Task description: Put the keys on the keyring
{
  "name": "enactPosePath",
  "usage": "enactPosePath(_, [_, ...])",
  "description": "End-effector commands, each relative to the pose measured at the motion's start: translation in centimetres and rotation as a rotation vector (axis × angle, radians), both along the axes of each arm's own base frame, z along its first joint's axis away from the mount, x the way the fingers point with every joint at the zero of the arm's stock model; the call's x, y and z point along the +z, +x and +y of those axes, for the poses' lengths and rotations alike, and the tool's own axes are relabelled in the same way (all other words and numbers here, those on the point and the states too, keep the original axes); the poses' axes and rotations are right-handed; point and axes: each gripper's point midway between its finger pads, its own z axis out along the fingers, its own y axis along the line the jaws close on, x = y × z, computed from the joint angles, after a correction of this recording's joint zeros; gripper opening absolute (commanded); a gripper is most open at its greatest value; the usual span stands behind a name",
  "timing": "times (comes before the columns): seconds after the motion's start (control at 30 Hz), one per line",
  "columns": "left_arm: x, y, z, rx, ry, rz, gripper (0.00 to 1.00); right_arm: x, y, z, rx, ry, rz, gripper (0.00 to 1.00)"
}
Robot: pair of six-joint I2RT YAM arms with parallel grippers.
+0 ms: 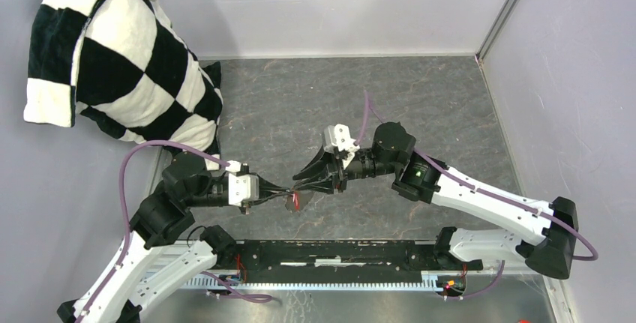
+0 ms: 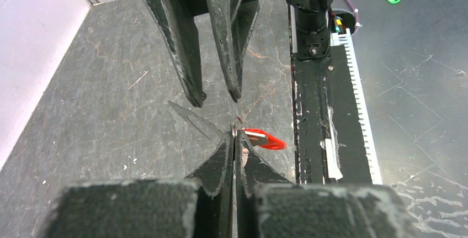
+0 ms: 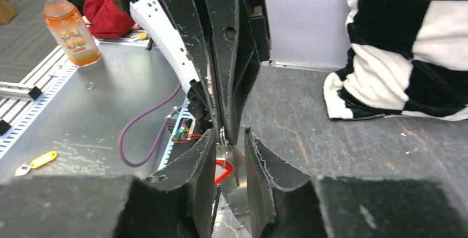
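My left gripper [image 2: 234, 133] is shut on the keyring [image 2: 234, 129], a thin silvery metal loop seen edge-on at its tips. One of the keys, with a red plastic head [image 2: 266, 139], hangs from the ring just right of those tips. In the top view this red key [image 1: 295, 201] dangles high over the dark table between both grippers. My right gripper [image 3: 229, 134] is open. Its fingers [image 3: 203, 163] are still short of the left gripper's tips and the ring [image 3: 222, 136] without touching them. The red head [image 3: 223, 170] and a silvery flat piece [image 3: 238, 185] show below, between its jaws.
A black-and-white checkered pillow [image 1: 112, 61] leans in the back left corner. Grey walls close the table at the back and right. A black rail [image 1: 337, 252] runs along the near edge. Off the table lie an orange bottle [image 3: 69, 25] and a yellow-tagged key [image 3: 43, 160].
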Motion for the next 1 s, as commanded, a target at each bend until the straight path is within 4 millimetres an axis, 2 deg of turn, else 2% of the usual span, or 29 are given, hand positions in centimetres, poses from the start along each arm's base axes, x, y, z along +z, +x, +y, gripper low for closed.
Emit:
enactPosePath(0.0, [2.8, 0.0, -0.3, -0.004, -0.075, -0.049, 0.02, 2.0, -1.5, 0.0, 0.094, 0.051, -0.013, 0.3])
enactPosePath(0.2, [3.2, 0.1, -0.4, 0.001, -0.091, -0.047, 0.02, 0.9, -1.2, 0.5, 0.091, 0.02, 0.002, 0.29])
enactPosePath(0.5, [3.5, -0.1, -0.4, -0.007, -0.102, -0.046, 0.02, -0.3, 0.3, 1.5, -0.009, -0.015, -0.011, 0.3])
enactPosePath(0.57, [3.5, -0.2, -0.4, -0.01, -0.101, -0.045, 0.02, -0.1, 0.3, 1.5, -0.017, -0.007, -0.016, 0.23])
enactPosePath(0.67, [3.2, -0.1, -0.4, -0.006, -0.096, -0.04, 0.02, -0.3, 0.4, 1.7, -0.021, -0.016, -0.014, 0.04])
enactPosePath(0.73, [3.0, 0.1, -0.4, 0.004, -0.089, -0.039, 0.02, -0.8, 0.7, 1.6, -0.043, -0.045, -0.01, 0.01])
enactPosePath(0.77, [2.7, 0.2, -0.3, 0.011, -0.079, -0.039, 0.05, -1.0, 1.0, 1.4, -0.057, -0.064, -0.03, 0.01])
enactPosePath(0.9, [0.7, 0.5, 0.2, 0.013, 0.011, -0.052, 0.3, -2.1, 2.1, 0.7, -0.125, -0.176, -0.055, 0.01])
enactPosePath(0.97, [0.0, 0.5, 0.4, 0.006, 0.045, -0.055, 0.33, -2.3, 2.3, 0.5, -0.136, -0.222, -0.071, 0.01])
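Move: The keyring is already pinched in the left hand, its loop standing about 1 cm to the right of that hand's point, level with it and neither ahead nor back. From the open right hand the keyring is about 3 cm below and 1 cm to the left, straight abreast. The red tag hangs roughly 2 cm back, 1 cm right and 3 cm below the keyring; the grey plate dangles some 1 cm back, 3 cm right and 5 cm below it. The keyring is handed across: the right hand, after easing back about 1 cm, sinks some 3 cm and edges left onto its loop beside the left fingertips, tipping its fingers down about 10 degrees. The right fingers shut from part-open and pinch the loop. Only then do the left fingers open about a third, that hand having risen barely 1 cm and come back down. ##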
